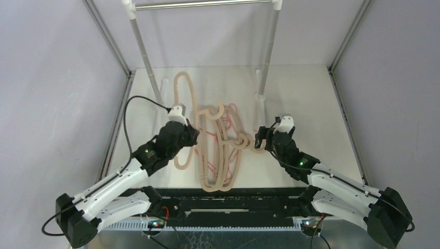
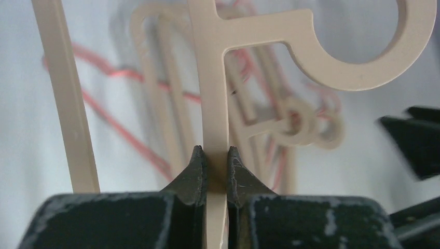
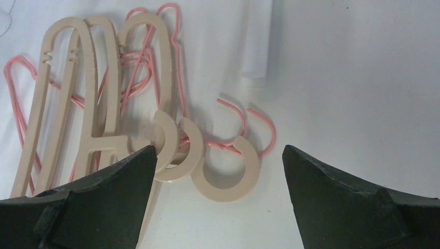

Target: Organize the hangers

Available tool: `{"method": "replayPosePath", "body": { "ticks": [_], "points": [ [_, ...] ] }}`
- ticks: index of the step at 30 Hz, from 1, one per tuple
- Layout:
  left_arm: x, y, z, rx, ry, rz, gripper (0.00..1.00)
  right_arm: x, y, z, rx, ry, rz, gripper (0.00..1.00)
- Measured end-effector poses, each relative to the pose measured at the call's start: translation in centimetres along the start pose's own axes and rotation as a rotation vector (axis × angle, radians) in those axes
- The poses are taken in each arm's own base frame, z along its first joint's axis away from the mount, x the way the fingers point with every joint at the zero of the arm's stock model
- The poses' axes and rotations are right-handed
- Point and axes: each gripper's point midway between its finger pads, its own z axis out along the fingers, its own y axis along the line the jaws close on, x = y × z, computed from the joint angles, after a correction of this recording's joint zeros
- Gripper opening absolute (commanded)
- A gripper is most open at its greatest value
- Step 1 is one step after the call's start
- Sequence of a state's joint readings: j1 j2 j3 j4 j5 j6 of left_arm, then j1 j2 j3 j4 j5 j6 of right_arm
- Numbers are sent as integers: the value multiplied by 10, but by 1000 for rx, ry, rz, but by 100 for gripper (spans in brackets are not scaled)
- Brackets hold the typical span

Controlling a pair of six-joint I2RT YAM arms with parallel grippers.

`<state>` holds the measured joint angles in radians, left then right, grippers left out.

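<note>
My left gripper (image 1: 193,136) (image 2: 214,151) is shut on the straight bar of one beige hanger (image 2: 212,78) (image 1: 178,93), whose hook (image 2: 358,52) curves off to the right. The other hangers lie in a pile (image 1: 223,155) on the table: several thick beige ones tangled with thin pink wire ones (image 3: 259,129). My right gripper (image 1: 259,139) (image 3: 219,150) stands open just above the table. Its fingers straddle the beige hooks (image 3: 228,179) at the pile's right end without touching them.
A silver metal rail (image 1: 202,4) with white joints spans the back of the table on two slanted legs. One white foot (image 3: 257,41) (image 1: 259,96) rests just beyond the pile. Aluminium frame posts (image 1: 111,41) line both sides.
</note>
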<state>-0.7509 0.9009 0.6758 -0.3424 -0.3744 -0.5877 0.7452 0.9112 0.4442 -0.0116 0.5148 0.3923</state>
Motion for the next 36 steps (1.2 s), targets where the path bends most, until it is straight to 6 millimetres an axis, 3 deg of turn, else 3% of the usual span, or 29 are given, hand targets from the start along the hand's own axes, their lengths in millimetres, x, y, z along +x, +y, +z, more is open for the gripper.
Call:
{"method": "replayPosePath", "body": {
  "ticks": [5, 9, 13, 18, 25, 36],
  "points": [
    [-68, -49, -17, 146, -101, -19, 0, -5, -5, -4, 10, -20, 19, 99],
    [-129, -92, -16, 271, -171, -59, 0, -17, -13, -13, 28, -61, 47, 99],
    [-198, -126, 4, 380, -233, -108, 0, -31, -22, -23, 45, -107, 74, 99],
    [-264, -142, 30, 460, -299, -175, 0, -42, -31, -31, 68, -133, 86, 99],
    [-305, -158, 36, 591, -341, -272, 0, -39, -46, -30, 127, -119, 76, 99],
    [-317, -165, 53, 676, -315, -395, 0, -34, -57, -27, 168, -98, 65, 99]
  ]
}}
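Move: The left hand still grips the tan hanger by one leg, just below its hook. The rack bar where that hook is headed lies about 22 cm ahead, 12 cm to the right and some 36 cm above this hand; the rack's left post stands about 22 cm ahead and 15 cm left. The remaining hanger stack is roughly level with the hand, 8 cm right and 15 cm below. From the right hand, that spot on the bar is about 20 cm ahead, 16 cm left and 40 cm up. Keeping its grip on the leg, the left hand sweeps the tan hanger up about 28 cm, forward 20 cm and some way right towards the rack bar, quickly at first and then easing forward beside it, while the wrist rolls some 40 degrees, left side dropping, and the fingers tip up and turn clockwise. The empty right hand, fingers staying wide open, backs off rightward about 6 cm from the hanger stack, rising a little on the way. ##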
